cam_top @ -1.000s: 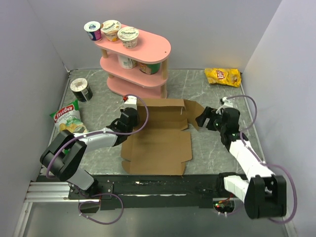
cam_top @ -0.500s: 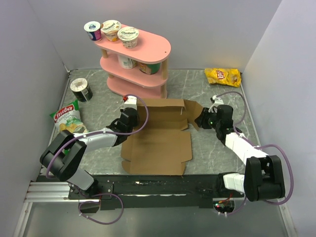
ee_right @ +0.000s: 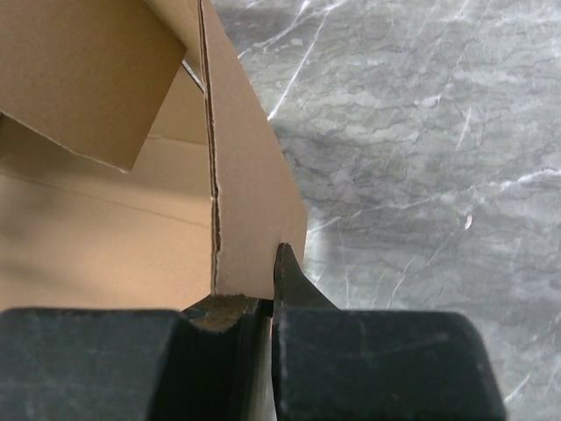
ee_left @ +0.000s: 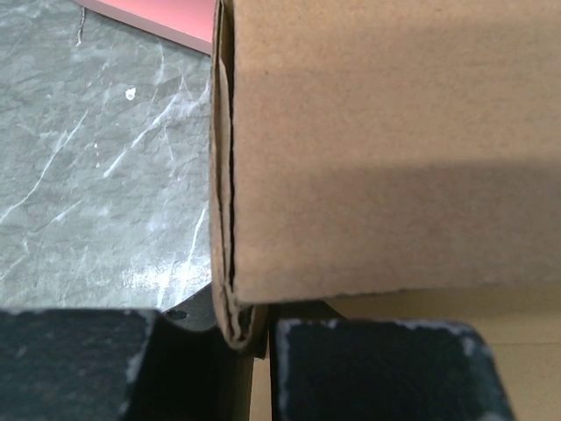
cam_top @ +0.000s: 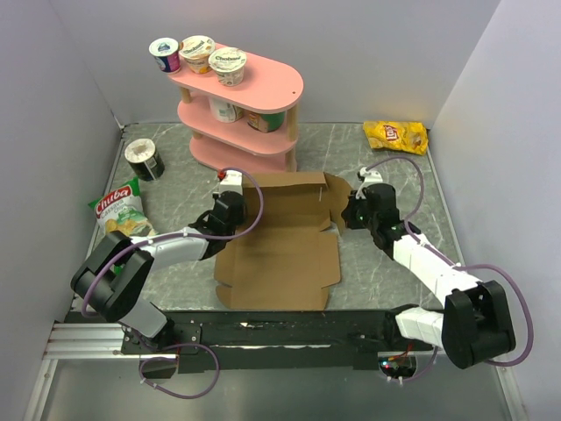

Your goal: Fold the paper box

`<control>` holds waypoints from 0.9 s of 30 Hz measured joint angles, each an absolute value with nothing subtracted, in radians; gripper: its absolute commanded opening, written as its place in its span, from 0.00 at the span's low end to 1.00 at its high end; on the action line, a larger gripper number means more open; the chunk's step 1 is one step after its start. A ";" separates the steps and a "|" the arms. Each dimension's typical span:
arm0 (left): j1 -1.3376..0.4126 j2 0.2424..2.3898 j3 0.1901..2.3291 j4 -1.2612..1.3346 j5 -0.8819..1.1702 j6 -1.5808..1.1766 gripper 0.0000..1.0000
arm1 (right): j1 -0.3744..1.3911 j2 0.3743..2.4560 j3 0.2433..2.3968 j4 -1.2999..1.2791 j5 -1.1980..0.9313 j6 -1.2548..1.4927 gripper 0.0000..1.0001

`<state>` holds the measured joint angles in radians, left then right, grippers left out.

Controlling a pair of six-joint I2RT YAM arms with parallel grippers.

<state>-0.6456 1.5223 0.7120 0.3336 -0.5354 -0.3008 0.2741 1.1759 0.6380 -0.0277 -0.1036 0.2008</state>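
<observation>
The paper box point(cam_top: 280, 250) is a brown die-cut cardboard sheet lying mid-table, its back wall and side flaps partly raised. My left gripper point(cam_top: 230, 205) is at the box's back left corner. In the left wrist view it point(ee_left: 254, 331) is shut on the doubled edge of the folded cardboard wall point(ee_left: 377, 149). My right gripper point(cam_top: 351, 213) is at the box's back right corner. The right wrist view shows it point(ee_right: 268, 303) shut on the lower edge of an upright side flap point(ee_right: 254, 202), with the box's inside to its left.
A pink three-tier shelf point(cam_top: 254, 114) with yogurt cups stands just behind the box. A yellow chip bag point(cam_top: 396, 136) lies at the back right, a green-and-white snack bag point(cam_top: 121, 210) and a dark round tin point(cam_top: 144, 160) at the left. Walls enclose three sides.
My right gripper moved left to the box's right flap and closed on it; the flap now stands more upright. The left arm has held still.
</observation>
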 measured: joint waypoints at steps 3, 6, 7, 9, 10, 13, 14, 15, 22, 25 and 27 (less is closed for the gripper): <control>-0.654 1.526 0.712 0.333 -0.552 -0.301 0.12 | 0.293 1.177 0.677 -0.087 -0.075 0.233 0.00; -0.668 1.535 0.719 0.336 -0.570 -0.301 0.12 | 0.313 1.182 0.707 -0.130 -0.048 0.273 0.00; -0.672 1.537 0.720 0.336 -0.573 -0.301 0.12 | 0.323 1.184 0.711 -0.138 -0.038 0.289 0.00; -0.678 1.538 0.721 0.336 -0.576 -0.301 0.13 | 0.345 1.191 0.715 -0.152 -0.016 0.319 0.00; -0.679 1.538 0.721 0.336 -0.577 -0.301 0.13 | 0.354 1.195 0.717 -0.153 -0.007 0.329 0.00; -0.681 1.541 0.725 0.335 -0.578 -0.301 0.13 | 0.398 1.214 0.724 -0.154 0.047 0.364 0.00; -0.682 1.541 0.725 0.334 -0.579 -0.302 0.12 | 0.414 1.218 0.726 -0.154 0.065 0.373 0.00; -0.682 1.541 0.725 0.334 -0.579 -0.302 0.12 | 0.435 1.222 0.728 -0.152 0.086 0.382 0.00; -0.685 1.542 0.725 0.334 -0.585 -0.302 0.13 | 0.559 1.232 0.728 -0.141 0.216 0.422 0.00; -0.689 1.543 0.725 0.334 -0.591 -0.302 0.13 | 0.610 1.246 0.729 -0.133 0.276 0.426 0.00; -0.692 1.543 0.726 0.332 -0.596 -0.302 0.13 | 0.638 1.264 0.741 -0.142 0.315 0.427 0.02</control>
<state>-0.6918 1.5429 0.7261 0.3317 -0.5961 -0.3016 0.6384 1.2644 0.7414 -0.1417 0.3153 0.4267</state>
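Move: The right hand already pinches the near edge of the splayed right side flap; the far wall's right end, where the flap hinges, lies about 7 cm ahead and 5 cm left, roughly level. The box floor's middle is about 12 cm back, 18 cm left and 9 cm below; the left box corner is about 4 cm ahead and 26 cm left. From the left hand, holding that corner, the far wall's right end is about 21 cm right, 3 cm ahead. Keeping its pinch, the right hand swings the side flap about 6 cm left and 2 cm back. ##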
